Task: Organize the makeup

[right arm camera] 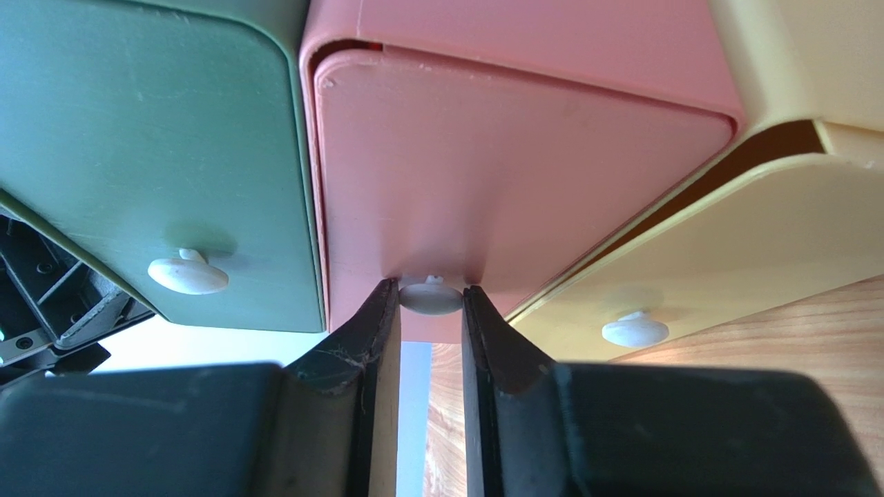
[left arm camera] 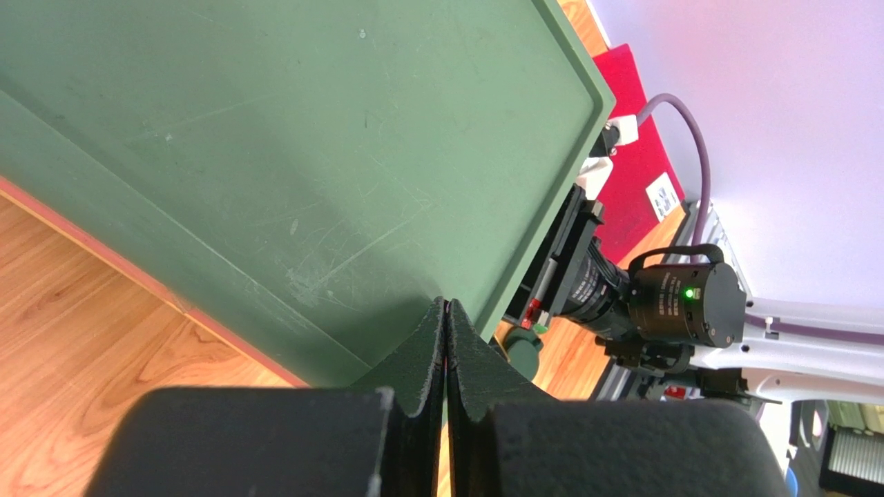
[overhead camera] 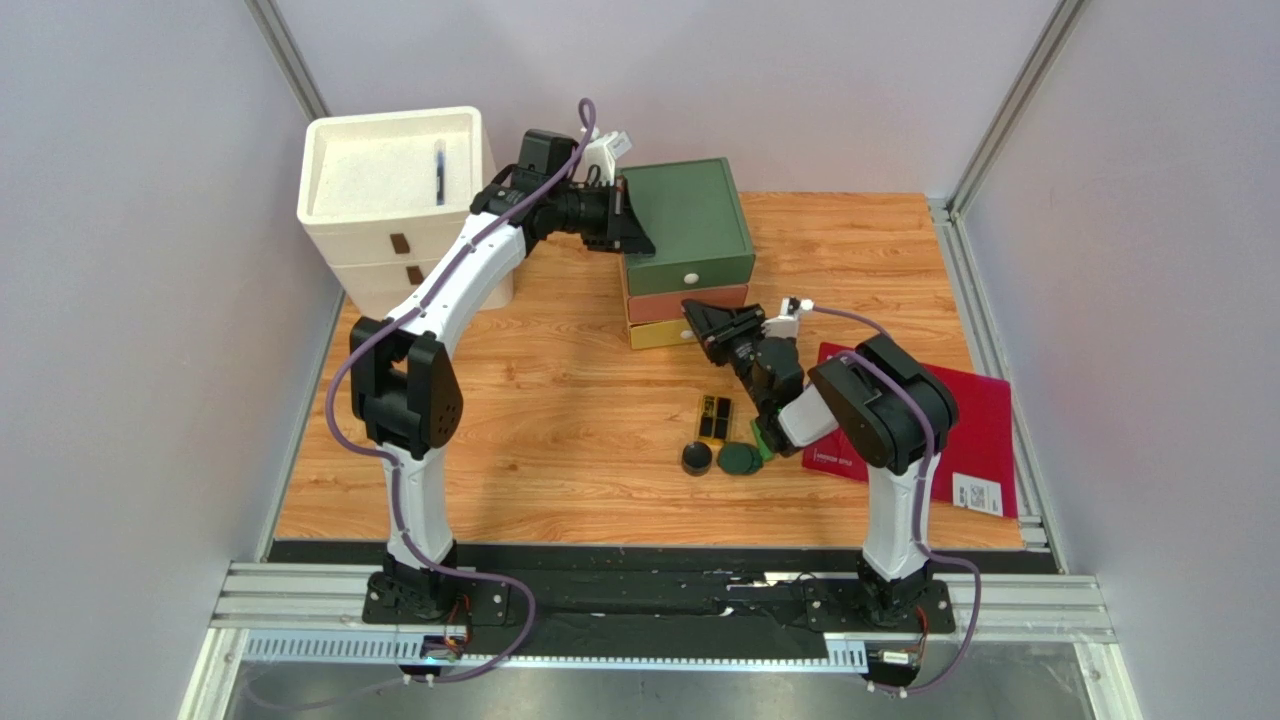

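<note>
A black-and-gold case point(overhead camera: 718, 416), a round black jar point(overhead camera: 696, 458), a dark green compact point(overhead camera: 738, 458) and a bright green stick point(overhead camera: 762, 446) lie on the table beside my right arm. The clear and beige tubes are out of view. My right gripper point(overhead camera: 703, 323) point(right arm camera: 431, 311) is shut on the white knob point(right arm camera: 431, 294) of the pink middle drawer point(right arm camera: 498, 155) in the three-drawer stack point(overhead camera: 688, 240). My left gripper point(overhead camera: 634, 236) point(left arm camera: 445, 308) is shut and empty, its tip on the stack's green top point(left arm camera: 311, 124) at its left edge.
Two stacked white boxes point(overhead camera: 353, 203) stand at the back left, with a thin dark item inside the top one. A flat dark red folder point(overhead camera: 977, 420) lies under my right arm at the right. The green point(right arm camera: 156, 155) and yellow point(right arm camera: 716, 249) drawers flank the pink one.
</note>
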Tool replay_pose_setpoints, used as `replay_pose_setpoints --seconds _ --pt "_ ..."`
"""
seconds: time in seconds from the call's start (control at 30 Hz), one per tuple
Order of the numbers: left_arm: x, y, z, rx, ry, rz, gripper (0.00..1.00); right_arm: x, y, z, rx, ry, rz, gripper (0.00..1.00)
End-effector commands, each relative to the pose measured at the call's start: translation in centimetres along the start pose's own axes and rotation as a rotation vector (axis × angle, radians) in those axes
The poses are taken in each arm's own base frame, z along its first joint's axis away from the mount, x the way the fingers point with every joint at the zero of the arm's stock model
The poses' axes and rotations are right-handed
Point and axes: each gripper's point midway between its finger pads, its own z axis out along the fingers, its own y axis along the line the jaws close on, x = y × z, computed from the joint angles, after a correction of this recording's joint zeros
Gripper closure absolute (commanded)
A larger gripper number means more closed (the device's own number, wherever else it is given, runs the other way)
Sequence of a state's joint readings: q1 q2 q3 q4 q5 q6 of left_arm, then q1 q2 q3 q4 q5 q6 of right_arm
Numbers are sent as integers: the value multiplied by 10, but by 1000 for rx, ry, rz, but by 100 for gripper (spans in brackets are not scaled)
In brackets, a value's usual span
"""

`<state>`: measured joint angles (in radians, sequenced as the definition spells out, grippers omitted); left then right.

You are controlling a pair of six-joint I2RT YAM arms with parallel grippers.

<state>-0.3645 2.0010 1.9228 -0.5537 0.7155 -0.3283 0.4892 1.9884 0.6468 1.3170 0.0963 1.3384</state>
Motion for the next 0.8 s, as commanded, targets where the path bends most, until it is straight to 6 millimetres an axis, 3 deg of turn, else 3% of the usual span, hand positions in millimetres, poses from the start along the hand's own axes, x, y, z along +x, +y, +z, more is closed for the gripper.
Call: replay_pose_setpoints --seconds 0.0,0.2,0.6,0.77 --pt "-2 1 -2 3 0 16 100 -11 35 -9 -132 -36 14 100" --pt "-8 -1 -1 7 -11 14 100 -6 41 -31 -117 -7 0 100" --pt "-10 -1 4 28 -10 -5 100 30 33 -71 -44 80 -10 100" --pt "-11 -3 4 40 -9 3 100 32 26 -82 0 67 13 100"
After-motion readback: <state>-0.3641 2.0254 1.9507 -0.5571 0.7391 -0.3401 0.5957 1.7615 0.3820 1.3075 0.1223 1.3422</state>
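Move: The right hand already has the white knob of the closed pink middle drawer between its fingers. The green drawer's knob sits about 7 cm above it, the yellow drawer's knob roughly 7 cm below. On the table some 10 cm lower, the makeup palette lies about 11 cm back and 4 cm right, the black jar 16 cm back and 1 cm right. From the left hand, the pink drawer's knob is about 4 cm back, 5 cm right and 11 cm down. Still pinching the pink drawer's knob, the right hand pulls it straight back, away from the cabinet and out over the palette, by about 8 cm, starting gently and staying nearly level; the wrist swings some 5 degrees counter-clockwise. The left hand stays with shut fingertips resting on the green top by its front left corner. ##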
